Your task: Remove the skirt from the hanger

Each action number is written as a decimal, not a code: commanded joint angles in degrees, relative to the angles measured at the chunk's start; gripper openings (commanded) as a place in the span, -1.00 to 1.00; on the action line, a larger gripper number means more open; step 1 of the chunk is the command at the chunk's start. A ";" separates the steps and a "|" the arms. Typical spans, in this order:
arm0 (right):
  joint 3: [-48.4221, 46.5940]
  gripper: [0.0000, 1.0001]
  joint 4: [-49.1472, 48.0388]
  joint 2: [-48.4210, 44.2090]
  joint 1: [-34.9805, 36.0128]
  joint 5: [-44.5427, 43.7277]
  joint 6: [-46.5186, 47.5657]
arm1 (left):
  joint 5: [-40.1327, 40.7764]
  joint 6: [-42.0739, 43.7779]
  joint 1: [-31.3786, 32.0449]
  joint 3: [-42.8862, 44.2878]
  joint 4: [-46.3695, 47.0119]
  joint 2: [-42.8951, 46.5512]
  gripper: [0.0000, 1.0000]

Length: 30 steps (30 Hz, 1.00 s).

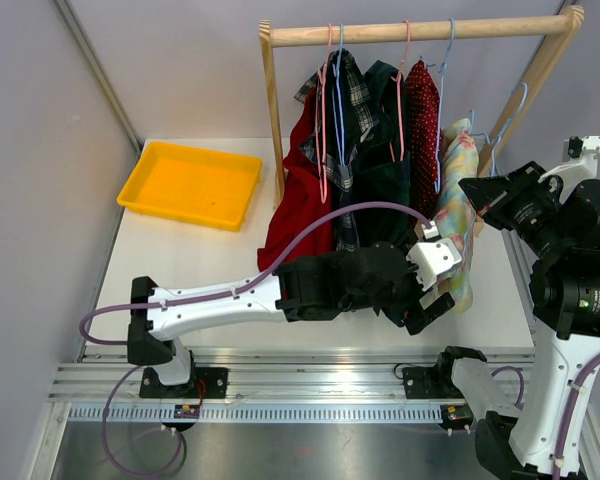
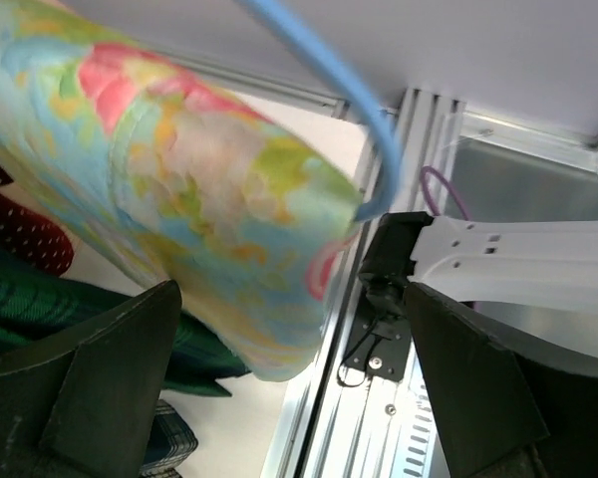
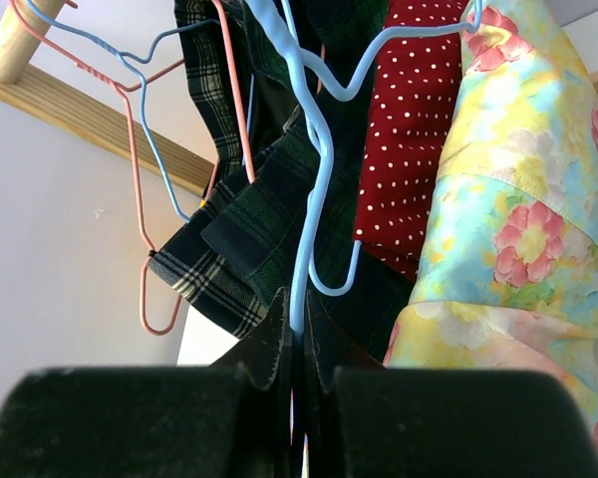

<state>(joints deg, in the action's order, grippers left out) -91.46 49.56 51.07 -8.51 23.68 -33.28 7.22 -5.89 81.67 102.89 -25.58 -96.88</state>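
Note:
The skirt (image 1: 458,200) is floral, in yellow, blue and pink, and hangs on a light blue hanger (image 1: 510,115) at the right end of the rack. My right gripper (image 3: 297,319) is shut on the thin blue hanger (image 3: 314,149), with the skirt (image 3: 518,219) draped just beside it. My left gripper (image 1: 435,290) reaches in low under the skirt. In the left wrist view its fingers (image 2: 130,368) stand wide open, and the skirt's lower end (image 2: 199,199) hangs between their tips. Whether a finger touches the cloth is unclear. The blue hanger wire (image 2: 349,90) curves past above.
A wooden rack (image 1: 420,32) carries a red garment (image 1: 300,190), plaid and dark green garments and a red dotted one (image 1: 422,130) on pink and blue hangers. A yellow tray (image 1: 192,183) lies at the back left. A metal rail (image 1: 310,380) runs along the near edge.

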 commanded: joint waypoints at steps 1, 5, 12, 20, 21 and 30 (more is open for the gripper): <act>-2.85 -1.00 -4.30 -0.18 0.43 1.98 -0.12 | 5.60 0.00 -0.02 -1.20 3.61 2.75 0.90; -3.20 -1.00 -4.12 -0.35 0.60 2.51 -0.21 | 9.47 0.97 -0.02 -1.91 5.28 2.14 0.75; -3.20 -1.00 -4.47 -0.36 0.87 2.95 -0.30 | 13.43 2.81 -0.11 0.81 8.18 -0.41 -0.61; -7.32 -1.00 -2.81 1.31 0.78 -0.38 2.68 | 8.78 -3.50 1.03 -11.28 12.92 3.71 -1.00; -8.11 -1.00 -2.02 2.27 0.87 -1.70 3.21 | 8.77 -5.60 2.60 -14.70 15.19 6.33 -1.00; -18.40 -1.00 1.68 8.33 0.87 -8.39 7.96 | 21.75 -26.06 21.22 -41.27 12.60 17.16 -1.00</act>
<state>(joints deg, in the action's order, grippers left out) -105.89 57.80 57.49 -7.62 19.44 -28.62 23.18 -20.93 96.51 65.36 -8.40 -82.81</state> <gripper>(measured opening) 0.041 0.023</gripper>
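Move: The floral skirt's lower end hangs about 4 cm ahead and 3 cm to the right of the open left hand, roughly level with it. The dotted red skirt is some 22 cm ahead of that hand and 2 cm left, about 3 cm higher; the green plaid garment is about 16 cm ahead, 8 cm left and 5 cm lower. From the right hand, which holds the skirt's blue hanger, the lower end is about 11 cm back, 3 cm left and 14 cm below. The floral skirt's lower end is pinched by the left hand, which edges some 3 cm forward onto the cloth, turning about 10 degrees counter-clockwise, as its fingers close. It then pulls back and down, about 12 cm each, and 5 cm left, quickening, away from the hanger. The right hand keeps its grip on the hanger wire and lifts it about 3 cm. ##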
